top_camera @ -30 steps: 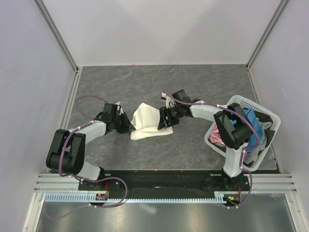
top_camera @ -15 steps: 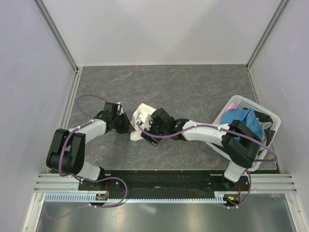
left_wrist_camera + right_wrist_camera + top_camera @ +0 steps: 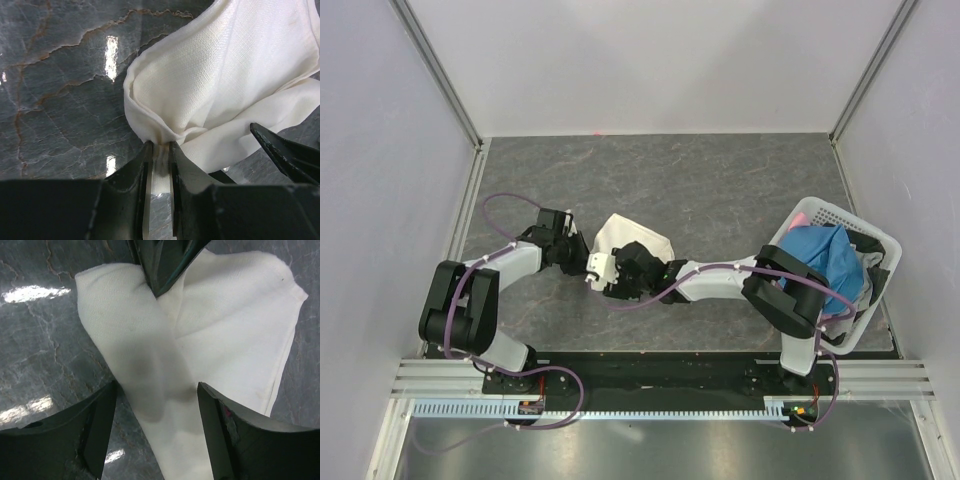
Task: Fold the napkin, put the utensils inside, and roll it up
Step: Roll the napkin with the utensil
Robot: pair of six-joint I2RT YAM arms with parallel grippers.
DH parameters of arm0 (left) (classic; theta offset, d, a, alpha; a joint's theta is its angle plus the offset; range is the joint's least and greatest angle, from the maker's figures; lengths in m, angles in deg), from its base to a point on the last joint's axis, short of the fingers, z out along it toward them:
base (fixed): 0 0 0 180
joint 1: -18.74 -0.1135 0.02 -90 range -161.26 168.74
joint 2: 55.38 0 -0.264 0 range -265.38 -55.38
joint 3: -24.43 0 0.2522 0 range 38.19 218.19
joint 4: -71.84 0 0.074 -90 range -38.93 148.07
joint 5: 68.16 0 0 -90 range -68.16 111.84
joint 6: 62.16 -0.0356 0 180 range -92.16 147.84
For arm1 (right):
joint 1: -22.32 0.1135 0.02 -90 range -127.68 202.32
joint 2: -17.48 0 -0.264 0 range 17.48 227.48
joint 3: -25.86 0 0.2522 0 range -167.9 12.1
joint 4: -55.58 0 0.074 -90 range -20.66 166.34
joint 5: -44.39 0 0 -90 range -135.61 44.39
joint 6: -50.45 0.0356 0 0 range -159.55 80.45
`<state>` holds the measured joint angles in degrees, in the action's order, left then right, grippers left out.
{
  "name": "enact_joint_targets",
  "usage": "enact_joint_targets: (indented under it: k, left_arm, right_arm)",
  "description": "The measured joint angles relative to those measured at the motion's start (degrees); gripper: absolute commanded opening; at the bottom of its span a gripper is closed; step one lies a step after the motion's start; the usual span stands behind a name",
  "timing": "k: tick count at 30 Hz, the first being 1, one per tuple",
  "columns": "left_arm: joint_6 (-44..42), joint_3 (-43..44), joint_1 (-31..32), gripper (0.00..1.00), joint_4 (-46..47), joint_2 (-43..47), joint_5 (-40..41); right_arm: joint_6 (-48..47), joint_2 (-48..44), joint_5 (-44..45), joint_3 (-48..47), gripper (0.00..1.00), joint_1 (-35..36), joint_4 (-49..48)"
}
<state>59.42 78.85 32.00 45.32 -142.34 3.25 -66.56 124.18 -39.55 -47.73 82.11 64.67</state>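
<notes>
The cream-white napkin (image 3: 638, 236) lies crumpled and partly doubled over on the grey table. My left gripper (image 3: 579, 259) is at its left corner; in the left wrist view the gripper (image 3: 160, 150) is shut on a bunched fold of the napkin (image 3: 225, 85). My right gripper (image 3: 612, 270) lies low over the napkin's near-left part, pointing at the left gripper. In the right wrist view this gripper (image 3: 157, 412) stands open, straddling a strip of the napkin (image 3: 225, 325), with the cloth between its fingers (image 3: 102, 425) but not pinched. The utensils are out of view.
A white slatted basket (image 3: 876, 243) with blue and pink cloths stands at the table's right edge, beside the right arm's elbow. Grey walls close in the table on the left, back and right. The left gripper's tips (image 3: 161, 265) show at the top of the right wrist view.
The right arm has swung from the napkin's right side round to its near-left part, close to the left gripper, and its jaws have widened. The napkin has hardly changed shape. The left gripper keeps its hold.
</notes>
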Motion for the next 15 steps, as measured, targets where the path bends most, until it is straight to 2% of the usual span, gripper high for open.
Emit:
enact_joint_targets:
  k: [2,5,6,7,8,9,11,15]
  left_arm:
    - [-0.17,0.07,0.00,0.24,-0.02,-0.07,0.00]
    - [-0.72,0.11,0.00,0.28,0.00,-0.11,-0.07]
    - [-0.96,0.20,0.00,0.32,0.02,-0.15,-0.07]
    - [-1.22,0.35,-0.07,0.36,0.11,-0.31,-0.02]
    - [-1.44,0.50,-0.07,0.47,0.13,-0.42,0.09]
    - [-1.70,0.72,-0.07,0.52,0.13,-0.57,0.15]
    - [-2.32,1.20,-0.04,0.65,-0.11,-0.74,0.46]
    - [-2.64,3.45,-0.04,0.73,-1.73,-0.98,1.33]
  right_arm:
    - [-0.98,1.03,0.11,-0.87,0.71,0.00,-0.61]
    - [-2.01,2.58,0.04,-2.64,0.55,0.00,-0.74]
    - [-2.25,3.04,-0.28,-3.26,0.43,-0.04,-0.42]
    - [-2.38,3.56,-0.74,-4.00,0.38,-0.04,0.39]
    - [-2.40,4.02,-1.46,-4.81,0.35,-0.04,1.38]
    - [-2.29,4.50,-2.01,-5.49,0.31,-0.04,2.56]
    - [-2.12,4.81,-2.75,-6.54,0.27,-0.13,4.48]
    - [-0.85,4.83,-4.92,-8.37,0.20,-0.92,8.15]
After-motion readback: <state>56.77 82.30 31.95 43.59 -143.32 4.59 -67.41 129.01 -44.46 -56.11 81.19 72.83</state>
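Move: The napkin's rolled near edge lies just under my open right fingers, about 2 cm to the left and 1 cm down. Its left end, still pinched in my left hand, is some 6 cm left of my right hand and 2 cm farther out; the flat part's middle is roughly 6 cm ahead and 4 cm to the right. From my left hand, the rolled edge to be gripped is about 5 cm right and 2 cm back. I hand the roll over: my right hand slides about 2 cm left onto the rolled edge, dips by nearly 1 cm and closes its fingers, pinching the rolled cloth. Meanwhile my left fingers open wide and let go of the napkin's left end, and that hand eases some 1.5 cm forward and starts to lift. ##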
